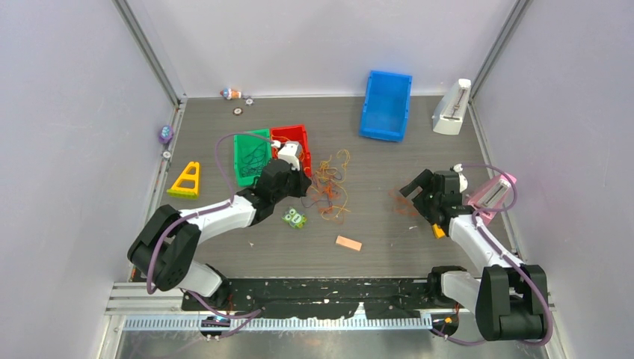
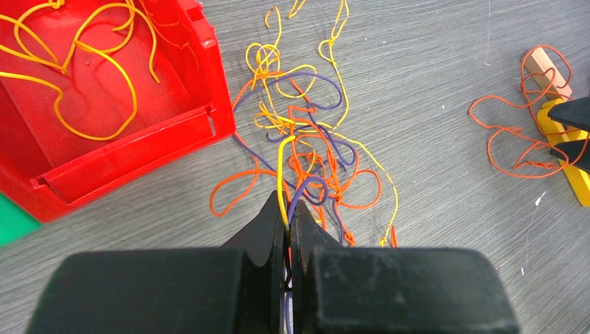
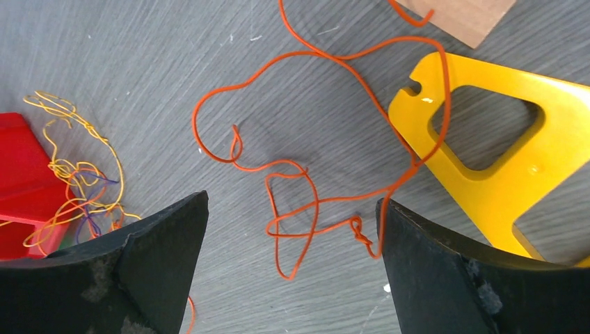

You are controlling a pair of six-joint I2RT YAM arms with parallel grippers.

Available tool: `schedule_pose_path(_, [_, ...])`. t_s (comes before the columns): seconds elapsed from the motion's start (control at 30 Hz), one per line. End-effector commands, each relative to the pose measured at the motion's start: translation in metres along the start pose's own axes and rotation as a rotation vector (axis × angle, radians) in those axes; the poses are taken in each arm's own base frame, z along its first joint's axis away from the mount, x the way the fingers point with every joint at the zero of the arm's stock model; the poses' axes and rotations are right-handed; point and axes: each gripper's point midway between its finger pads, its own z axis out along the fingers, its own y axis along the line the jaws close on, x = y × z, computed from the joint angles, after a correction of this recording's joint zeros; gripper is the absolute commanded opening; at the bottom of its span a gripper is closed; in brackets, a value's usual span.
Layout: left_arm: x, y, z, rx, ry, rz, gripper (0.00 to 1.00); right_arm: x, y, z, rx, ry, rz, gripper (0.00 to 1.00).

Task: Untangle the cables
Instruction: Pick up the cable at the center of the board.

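Note:
The cables (image 1: 329, 187) lie as a tangle of orange, yellow and purple strands mid-table. In the left wrist view the tangle (image 2: 306, 139) spreads just ahead of my left gripper (image 2: 289, 202), which is shut on a yellow and a purple strand. From above, the left gripper (image 1: 300, 184) sits at the tangle's left edge. One orange cable (image 3: 229, 88) lies apart, looped on the table and over a yellow triangle (image 3: 515, 174). My right gripper (image 3: 292, 202) hovers open above it, its fingers (image 3: 160, 236) wide and holding nothing. The right gripper (image 1: 413, 191) is right of the tangle.
A red bin (image 2: 209, 76) holding yellow strands and a green bin (image 1: 241, 168) stand left of the tangle. A blue bin (image 1: 386, 105) and a white device (image 1: 451, 108) stand at the back right. A green toy (image 1: 294, 218), an orange block (image 1: 348, 243) and another yellow triangle (image 1: 187, 179) lie about.

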Motion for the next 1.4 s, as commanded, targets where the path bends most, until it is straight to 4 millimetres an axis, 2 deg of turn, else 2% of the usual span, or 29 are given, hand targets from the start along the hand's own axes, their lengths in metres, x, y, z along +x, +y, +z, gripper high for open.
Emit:
schedule_pose_path(0.0, [-0.031, -0.014, -0.003, 0.036, -0.083, 0.01, 0.0, -0.015, 0.022, 0.004, -0.074, -0.04, 0.054, 0.95])
schedule_pose_path(0.13, [-0.03, -0.016, -0.001, 0.045, -0.072, 0.016, 0.0, -0.018, 0.024, 0.008, -0.067, -0.035, 0.029, 0.95])
schedule_pose_path(0.3, [-0.028, -0.017, 0.001, 0.049, -0.064, 0.015, 0.0, -0.027, 0.004, 0.017, 0.1, -0.04, 0.003, 0.95])
schedule_pose_path(0.4, [-0.028, -0.018, 0.001, 0.053, -0.061, 0.015, 0.0, -0.034, -0.002, 0.02, 0.181, -0.061, -0.022, 0.95])
schedule_pose_path(0.8, [-0.027, -0.018, 0.002, 0.056, -0.055, 0.016, 0.0, -0.041, 0.01, 0.043, 0.249, -0.073, -0.05, 0.95])
schedule_pose_path(1.0, [-0.028, -0.019, 0.002, 0.058, -0.056, 0.018, 0.0, -0.04, 0.006, 0.061, 0.425, -0.001, -0.216, 0.95])
schedule_pose_path(1.03, [-0.027, -0.018, 0.002, 0.056, -0.054, 0.018, 0.0, -0.039, 0.008, 0.062, 0.434, 0.013, -0.233, 1.0])
schedule_pose_path(1.07, [-0.027, -0.018, 0.002, 0.056, -0.053, 0.018, 0.0, -0.037, 0.009, 0.062, 0.428, 0.022, -0.248, 0.96])
schedule_pose_path(1.13, [-0.028, -0.018, 0.002, 0.056, -0.054, 0.018, 0.0, -0.032, 0.007, 0.062, 0.413, 0.027, -0.261, 0.72])
schedule_pose_path(1.17, [-0.027, -0.019, 0.002, 0.057, -0.053, 0.019, 0.0, -0.033, 0.008, 0.059, 0.404, 0.018, -0.257, 0.46])
schedule_pose_path(1.23, [-0.028, -0.018, 0.002, 0.057, -0.053, 0.02, 0.0, -0.032, 0.009, 0.056, 0.39, 0.017, -0.256, 0.11])
schedule_pose_path(1.3, [-0.029, -0.019, 0.001, 0.06, -0.057, 0.021, 0.0, -0.032, 0.016, 0.054, 0.353, 0.027, -0.262, 0.06])
schedule_pose_path(1.37, [-0.028, -0.019, 0.001, 0.06, -0.056, 0.024, 0.0, -0.036, 0.03, 0.049, 0.296, 0.024, -0.274, 0.05])
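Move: The orange cable's middle lies about 4 cm ahead of the open right hand, a centimetre to its right and some 4 cm below. The wood block is roughly 5 cm ahead and 8 cm right of this hand, the yellow piece about 3 cm back and 8 cm right. From the left hand, still holding the tangle, the orange cable is some 29 cm right, 3 cm back and 9 cm down. The right hand reaches about 6 cm forward and 3 cm down, then shuts and pinches the orange cable. ##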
